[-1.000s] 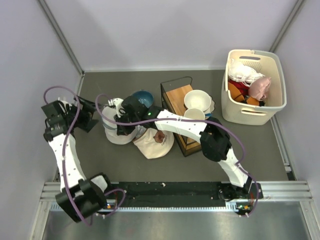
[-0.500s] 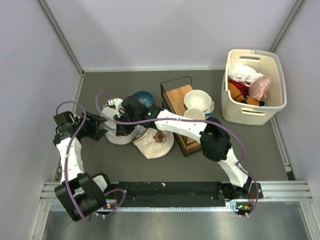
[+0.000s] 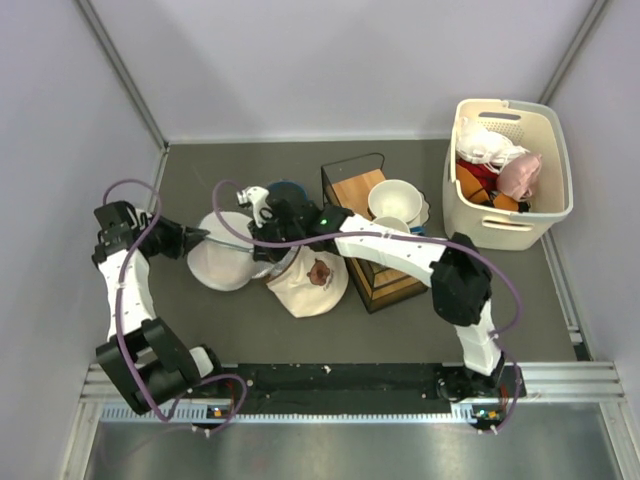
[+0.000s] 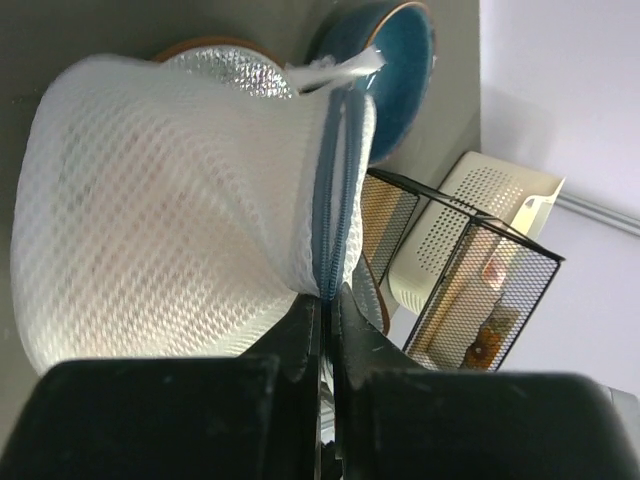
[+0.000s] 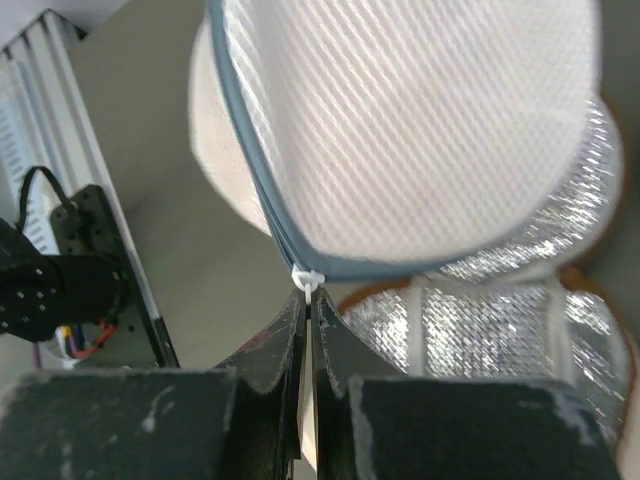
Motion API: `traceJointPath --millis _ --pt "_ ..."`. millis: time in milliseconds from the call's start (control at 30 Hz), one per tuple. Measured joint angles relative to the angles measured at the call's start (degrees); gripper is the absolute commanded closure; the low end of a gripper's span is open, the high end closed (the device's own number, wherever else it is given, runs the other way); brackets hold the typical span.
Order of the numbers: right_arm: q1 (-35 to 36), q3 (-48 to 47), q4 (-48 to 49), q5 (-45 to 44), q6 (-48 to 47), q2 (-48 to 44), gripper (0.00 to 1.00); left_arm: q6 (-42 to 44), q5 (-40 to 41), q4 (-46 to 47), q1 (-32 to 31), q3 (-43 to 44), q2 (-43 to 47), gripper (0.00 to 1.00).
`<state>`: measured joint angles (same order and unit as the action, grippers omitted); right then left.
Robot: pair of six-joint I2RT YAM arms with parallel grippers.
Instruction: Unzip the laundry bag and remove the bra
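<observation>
The laundry bag [image 3: 222, 265], a white mesh pouch, lies left of the table's middle. My left gripper [image 3: 198, 240] is shut on its left edge. In the left wrist view the jaws [image 4: 328, 300] pinch the blue zipper seam [image 4: 335, 190] of the laundry bag [image 4: 170, 200]. My right gripper [image 3: 256, 243] is at the pouch's right side, shut on the small white zipper pull [image 5: 308, 280]. The grey-blue zipper [image 5: 260, 190] curves round the mesh flap [image 5: 420, 130]. The bra is hidden; only a faint peach tint shows through the mesh.
A cream cloth with a brown mark [image 3: 310, 280] lies beside the pouch. A teal bowl [image 3: 285, 190] sits behind it. A black wire rack [image 3: 365, 240] holds a wooden board and white bowls [image 3: 393, 200]. A beige basket [image 3: 510, 175] of clothes stands far right.
My left gripper came in from the left and closed on the pouch's zipper edge. The pouch now lies stretched between both grippers, and the right arm shifted slightly right.
</observation>
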<state>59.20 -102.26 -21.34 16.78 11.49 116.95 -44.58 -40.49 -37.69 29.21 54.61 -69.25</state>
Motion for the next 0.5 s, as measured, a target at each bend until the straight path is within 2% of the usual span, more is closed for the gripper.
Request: traceJointPath --millis 200,400,433,467,500 --pt "-0.8 8.2 0.2 -2.7 -3.6 -8.1 1.00 1.4 -2.2 -2.5 0.9 3.8 -3.4 1.00" --pt "-0.7 10.9 0.1 -3.2 -5.4 -10.2 1.00 1.3 -2.9 -2.3 1.0 6.5 -6.8 1.00" --pt "-0.7 10.9 -1.2 -3.2 -5.5 -10.2 1.00 1.2 -2.3 -1.0 1.2 7.2 -7.6 0.98" --pt "-0.7 10.9 -2.1 -3.2 -5.5 -10.1 1.00 1.2 -1.9 0.3 1.5 7.8 -8.5 0.83" --pt "-0.5 10.6 -3.0 -3.1 -5.5 -10.0 1.00 1.2 -1.7 1.4 1.6 8.4 -9.4 0.76"
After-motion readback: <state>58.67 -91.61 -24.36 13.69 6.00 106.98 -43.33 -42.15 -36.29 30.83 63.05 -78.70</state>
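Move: The right fingers, shut on the zip's white end, have the laundry bag's middle some 8 cm left, 2 cm back and 5 cm below. The silver-lined pouch lies about 10 cm right and 7 cm back of that hand, the blue bowl 14 cm ahead and 5 cm right, both some 11 cm lower. From the left hand, still pinching the zip's other end, the bag's middle hangs 4 cm right, 5 cm back and 5 cm below. Right hand draws some 5 cm right, shut fingers coming free of the zip; left pulls the bag forward-left. ##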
